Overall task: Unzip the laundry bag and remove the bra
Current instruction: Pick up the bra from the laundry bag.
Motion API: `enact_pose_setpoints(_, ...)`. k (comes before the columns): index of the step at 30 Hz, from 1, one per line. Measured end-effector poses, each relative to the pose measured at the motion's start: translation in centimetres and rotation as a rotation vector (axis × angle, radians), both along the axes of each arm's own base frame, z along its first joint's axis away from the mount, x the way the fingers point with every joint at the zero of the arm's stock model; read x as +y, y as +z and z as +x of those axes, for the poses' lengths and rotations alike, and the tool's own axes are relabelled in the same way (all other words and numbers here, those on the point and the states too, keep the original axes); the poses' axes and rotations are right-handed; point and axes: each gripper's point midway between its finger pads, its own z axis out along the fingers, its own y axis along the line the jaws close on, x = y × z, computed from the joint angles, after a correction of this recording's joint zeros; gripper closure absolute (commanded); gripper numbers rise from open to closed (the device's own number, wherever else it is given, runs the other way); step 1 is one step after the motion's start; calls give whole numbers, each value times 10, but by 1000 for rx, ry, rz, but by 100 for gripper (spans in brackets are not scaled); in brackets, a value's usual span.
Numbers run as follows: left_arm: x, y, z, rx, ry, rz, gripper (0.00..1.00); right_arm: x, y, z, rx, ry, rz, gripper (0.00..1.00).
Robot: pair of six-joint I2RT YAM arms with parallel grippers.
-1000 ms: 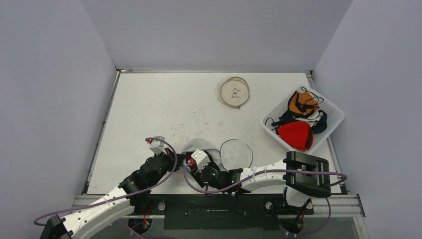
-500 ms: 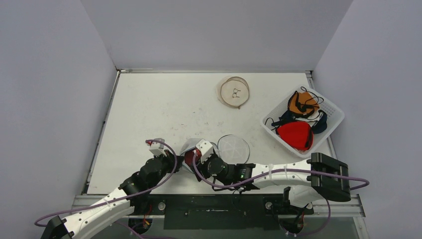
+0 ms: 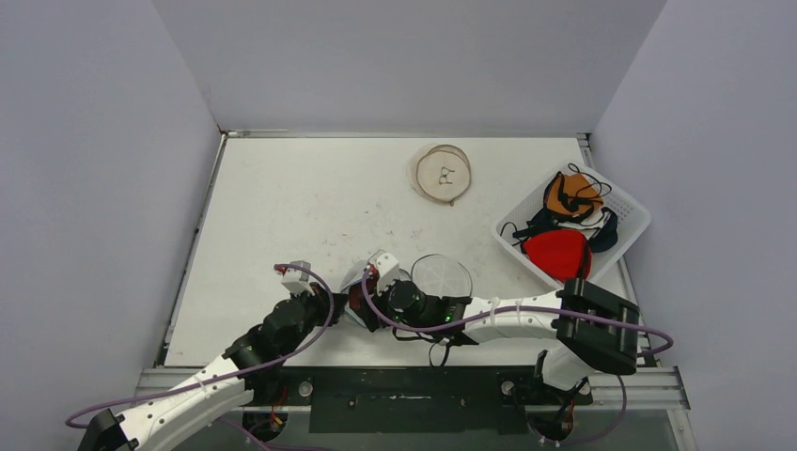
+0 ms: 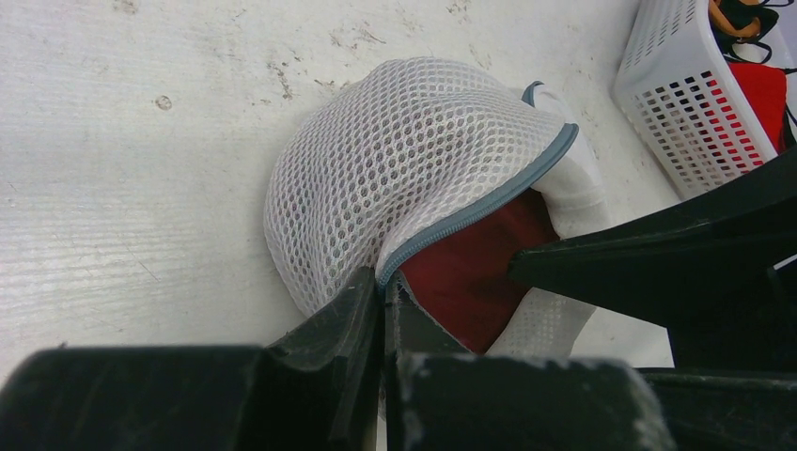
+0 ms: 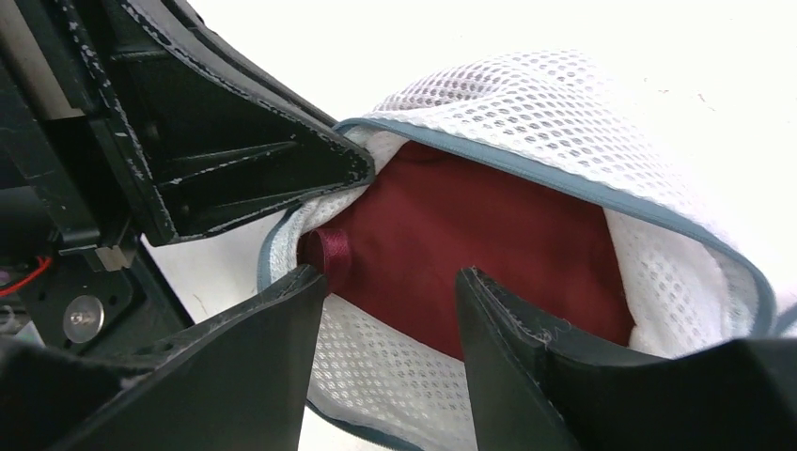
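Note:
The laundry bag (image 4: 404, 160) is a white mesh pouch with a grey-blue zipper, lying near the table's front edge (image 3: 362, 280). Its mouth gapes and shows the dark red bra (image 5: 470, 235) inside. My left gripper (image 4: 383, 282) is shut on the bag's zipper edge at the near-left end of the opening. My right gripper (image 5: 390, 277) is open at the mouth. Its fingertips straddle the bag's lower lip and reach the bra's edge, where a red strap loop (image 5: 334, 249) shows. In the top view both grippers meet over the bag, which they mostly hide.
A white basket (image 3: 628, 211) holding red, orange and dark bras stands at the right. A round mesh bag (image 3: 443, 174) lies at the back, and a round mesh piece (image 3: 442, 277) sits just right of the bag. Grey walls enclose the table.
My right arm has swung its wrist left and forward, closer into the bag's mouth. Its jaws widened a little, then narrowed again. The left gripper has kept its hold and place.

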Motion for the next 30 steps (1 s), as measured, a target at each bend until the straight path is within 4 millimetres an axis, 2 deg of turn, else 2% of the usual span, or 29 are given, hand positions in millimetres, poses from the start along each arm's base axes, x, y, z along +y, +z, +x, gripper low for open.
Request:
enact_pose_setpoints(6,0,1,0,-6,-1,-2,100,12,-7,-7,41,49,17,49)
enact_pose_setpoints(9,1,2,0,-7,-2,0,100,15,-11,-11,58,68,14,54)
enact_pose_setpoints(12,1,1,-1,-6,-3,3,100,17,-13,-14,74,83,17,66)
enact_pose_setpoints(15,1,0,-1,-2,-2,6,100,20,-10,-18,88,102,38,86)
enact_pose_setpoints(16,2,-1,-1,-1,-2,8,93,21,-9,-19,92,109,43,93)
enact_pose_setpoints(19,2,-3,-2,9,-3,15,62,24,-9,-22,102,124,51,95)
enact_pose_setpoints(22,3,-6,-7,44,-4,14,45,24,-16,-22,109,124,41,95)
enact_pose_setpoints(25,2,2,-10,61,-9,-10,39,23,-25,-21,111,114,20,95)
enact_pose_setpoints(28,-1,13,-13,70,-14,-53,41,22,-25,-17,95,90,14,95)
enact_pose_setpoints(30,-2,16,-16,86,-19,-73,45,21,-25,-15,85,74,10,95)
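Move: The bra's dark red strap loop, just inside the laundry bag's mouth, lies about 2 cm back, 2 cm left and 2 cm below the open right hand. The bra's body spreads some 3 cm ahead of, 3 cm left of and 4 cm below that hand. The bag's zipper rim, pinched in the left fingers, is roughly 2 cm back and 4 cm left. From the left hand the loop lies about 1 cm back, 2 cm right and 3 cm lower. The bra's strap loop is what the right hand goes for: it slips about 3 cm back and left into the bag's mouth, sinking slightly, and shuts its fingers at the loop, then sinks some 1.5 cm more and eases a little forward. The left hand, until then holding the zipper rim nearly still, opens and backs off about 2 cm up and back. ##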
